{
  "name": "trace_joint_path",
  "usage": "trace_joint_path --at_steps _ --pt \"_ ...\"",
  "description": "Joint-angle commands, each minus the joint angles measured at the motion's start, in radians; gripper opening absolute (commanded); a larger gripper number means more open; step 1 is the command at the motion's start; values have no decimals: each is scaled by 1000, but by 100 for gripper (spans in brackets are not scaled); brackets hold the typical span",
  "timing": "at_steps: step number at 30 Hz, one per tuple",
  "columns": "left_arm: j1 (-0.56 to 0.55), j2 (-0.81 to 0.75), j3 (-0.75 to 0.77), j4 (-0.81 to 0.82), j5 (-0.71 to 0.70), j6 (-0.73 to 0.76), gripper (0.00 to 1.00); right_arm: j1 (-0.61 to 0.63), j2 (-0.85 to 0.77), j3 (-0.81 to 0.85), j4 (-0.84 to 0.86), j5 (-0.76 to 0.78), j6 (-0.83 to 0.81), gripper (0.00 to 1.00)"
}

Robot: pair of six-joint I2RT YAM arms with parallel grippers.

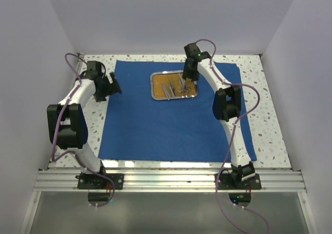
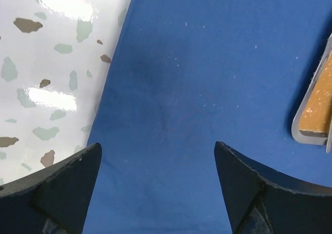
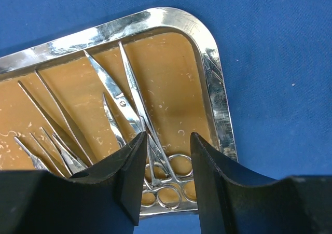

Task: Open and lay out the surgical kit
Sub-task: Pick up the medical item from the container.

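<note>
The royal-blue cloth [image 1: 176, 125] lies spread flat on the table. On its far middle sits the steel tray [image 1: 153, 86] with an orange-brown floor, holding several thin silver instruments [image 1: 176, 87]. My right gripper [image 1: 190, 81] hangs low over the tray's right end. In the right wrist view its jaws [image 3: 168, 136] stand partly open, straddling the shanks of ring-handled scissors [image 3: 129, 99] just above their ring handles [image 3: 168, 195]. The left finger sits against a shank; a gap shows at the right finger. My left gripper [image 1: 111, 83] stands open and empty [image 2: 158, 145] over the cloth's [image 2: 207, 63] left edge.
The speckled white tabletop [image 1: 270, 114] borders the cloth on all sides and shows at the left in the left wrist view [image 2: 46, 88]. White walls close in three sides. An aluminium rail [image 1: 166, 179] carries both arm bases at the near edge. The tray's corner [image 2: 306, 135] shows at the right.
</note>
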Motion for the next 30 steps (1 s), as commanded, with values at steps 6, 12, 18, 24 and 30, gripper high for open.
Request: trace_joint_path --at_steps 6,12,18,24,30 --pt "3 -63 -37 5 -13 23 92 18 13 -4 -1 16 -22 44" --pt "3 -72 -64 12 -14 29 92 33 28 11 8 -1 -19 47" --pt "3 -66 -55 11 -4 32 92 47 60 17 -4 3 -16 47" --pt "3 -60 -57 9 5 35 92 65 108 27 -69 49 -29 32" --pt "3 -49 -61 14 19 35 91 65 96 10 -83 92 -33 0"
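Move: The medical item I want, the rightmost ringed clamp in the container, has its middle about 2 cm to the left of my right hand, level with it fore and aft and some 3 cm below. The scissors cross the clamp, about 1 cm to its left. The tweezers lie roughly 5 cm left of the clamp and 1 cm nearer me, and the container's right rim is about 4 cm to my right. From my left hand, the clamp is roughly 29 cm right, 11 cm ahead and 6 cm lower. I sink my right hand about 2.5 cm into the container while easing it some 2 cm left and 1 cm back, until my half-open fingertips are down around the clamp's shank where it crosses the scissors. Then I close them almost fully and pinch the clamp near its joint, the hand rolling only some 5 degrees. ##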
